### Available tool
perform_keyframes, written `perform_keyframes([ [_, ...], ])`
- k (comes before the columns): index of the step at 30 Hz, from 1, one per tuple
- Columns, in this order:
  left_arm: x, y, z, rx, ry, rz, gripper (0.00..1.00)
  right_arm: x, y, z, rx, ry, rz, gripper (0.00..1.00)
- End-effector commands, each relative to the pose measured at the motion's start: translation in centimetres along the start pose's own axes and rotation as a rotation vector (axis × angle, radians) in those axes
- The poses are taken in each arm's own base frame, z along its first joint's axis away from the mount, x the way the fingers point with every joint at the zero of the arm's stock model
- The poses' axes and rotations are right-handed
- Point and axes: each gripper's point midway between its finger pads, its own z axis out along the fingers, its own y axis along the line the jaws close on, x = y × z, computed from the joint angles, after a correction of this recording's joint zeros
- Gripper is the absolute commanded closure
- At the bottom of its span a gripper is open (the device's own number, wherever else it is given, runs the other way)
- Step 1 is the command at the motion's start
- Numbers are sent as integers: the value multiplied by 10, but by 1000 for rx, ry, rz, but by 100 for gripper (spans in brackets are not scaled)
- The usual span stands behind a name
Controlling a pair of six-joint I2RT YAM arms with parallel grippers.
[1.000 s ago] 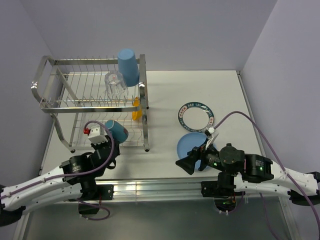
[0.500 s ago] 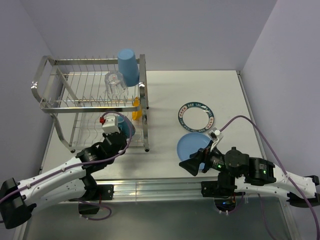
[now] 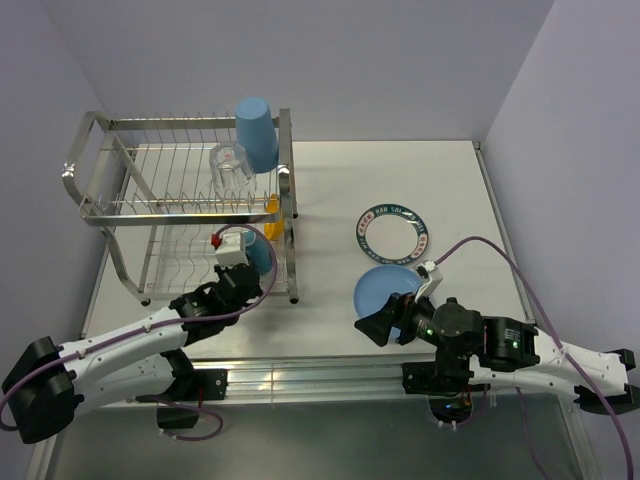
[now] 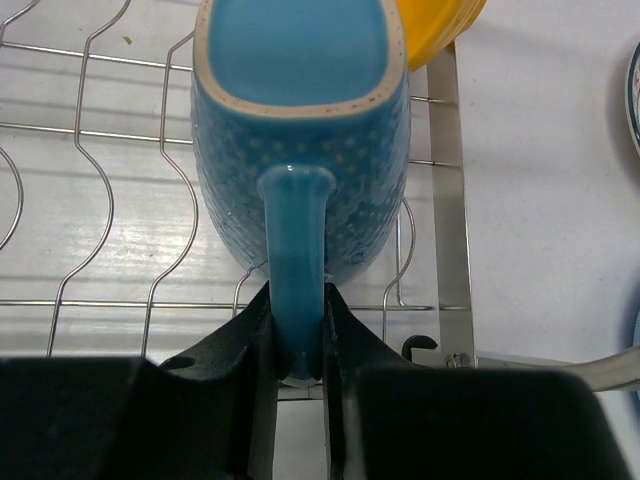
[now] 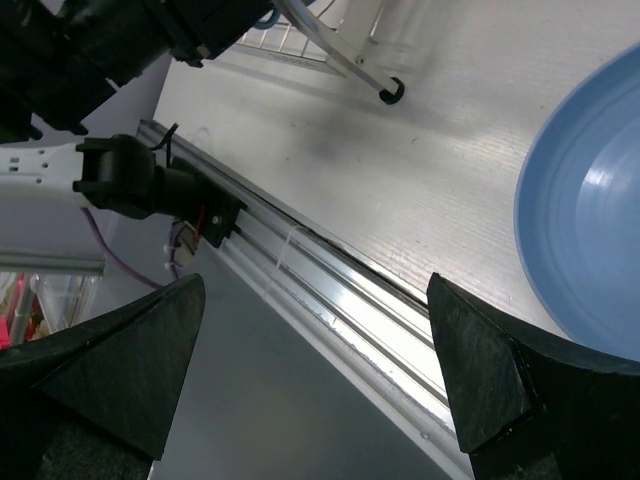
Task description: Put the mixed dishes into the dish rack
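Note:
My left gripper (image 3: 243, 268) is shut on the handle of the light blue mug (image 3: 260, 255), holding it over the right end of the dish rack's (image 3: 190, 122) lower tier. In the left wrist view the black fingers (image 4: 250, 340) clamp the handle (image 4: 296, 260), and the mug (image 4: 300, 110) is upside down above the rack wires (image 4: 100, 210). The blue tumbler (image 3: 257, 133) and clear glass (image 3: 229, 168) stand on the upper tier. The yellow bowl (image 3: 272, 216) sits at the rack's right end. My right gripper (image 3: 368, 328) is open beside the blue plate (image 3: 383, 290). Behind that lies the white patterned plate (image 3: 393, 233).
The right wrist view shows the blue plate (image 5: 590, 240) at the right, the table's aluminium front rail (image 5: 330, 290), and a rack foot (image 5: 388, 93). The open right gripper (image 5: 315, 370) hangs over that front edge. The yellow bowl (image 4: 440, 30) is just right of the mug.
My left arm carried the mug right and farther in, over the lower tier's right end. The right arm shifted only slightly.

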Motion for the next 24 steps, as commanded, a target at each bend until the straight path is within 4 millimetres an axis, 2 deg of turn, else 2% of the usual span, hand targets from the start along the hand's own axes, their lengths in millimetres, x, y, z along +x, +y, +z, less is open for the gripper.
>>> perform_keyframes([
  [1, -4, -4, 2, 10, -15, -32, 100, -8, -10, 7, 66, -60, 64, 0],
  [4, -2, -2, 1, 6, -13, -56, 78, -16, -14, 8, 102, -106, 116, 0],
  [5, -1, -2, 0, 6, -11, -61, 61, -19, -14, 8, 110, -120, 152, 0],
  [7, 3, 0, -1, 11, -3, -85, 45, -28, -17, 9, 143, -167, 196, 0],
  [8, 4, -1, -1, 16, -1, -96, 42, -32, -18, 9, 162, -183, 204, 0],
  [11, 10, -1, -1, 25, 17, -96, 35, -47, -24, 12, 250, -209, 175, 0],
  [12, 12, -1, 0, 22, 24, -92, 33, -55, -35, 18, 327, -221, 169, 0],
  [13, 12, -2, 0, 22, 28, -92, 31, -67, -31, 20, 329, -232, 169, 0],
  [15, 14, -2, 0, 24, 35, -94, 27, -70, -37, 31, 347, -175, 118, 0],
  [16, 14, -3, 0, 29, 36, -99, 25, -91, -51, 32, 392, -225, 115, 0],
  [18, 17, -2, -1, 32, 39, -110, 24, -100, -70, 37, 450, -204, 121, 0],
  [19, 15, -3, -3, 42, 34, -120, 23, -118, -93, 31, 526, -251, 131, 0],
  [20, 15, -2, -4, 46, 34, -128, 23, -124, -105, 29, 557, -258, 144, 0],
  [21, 13, -2, -7, 55, 28, -139, 23, -125, -109, 38, 530, -227, 167, 0],
  [22, 11, -2, -9, 59, 25, -146, 23, -133, -135, 31, 581, -248, 211, 0],
  [24, 7, 0, -14, 71, 18, -164, 23, -132, -158, 37, 596, -228, 267, 0],
])
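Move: The left gripper already holds the mug by its handle in the rack's lower tier: the mug's middle is about 6 cm ahead and 1 cm right, level with the hand. The orange bowl is some 14 cm ahead and 5 cm right, about level. From the open right hand, the blue plate lies roughly 11 cm ahead, 8 cm right and 18 cm below; the green-rimmed plate is about 18 cm beyond the blue plate, straight ahead of it. Open the left gripper to let go of the mug handle, easing back and down only a centimetre or so and rolling slightly left side down. Meanwhile swing the wide-open right gripper forward some 17 cm and about 10 cm right, sinking slightly at the end, over the blue plate towards the green-rimmed one, turning clockwise about 40 degrees; touch neither plate. ##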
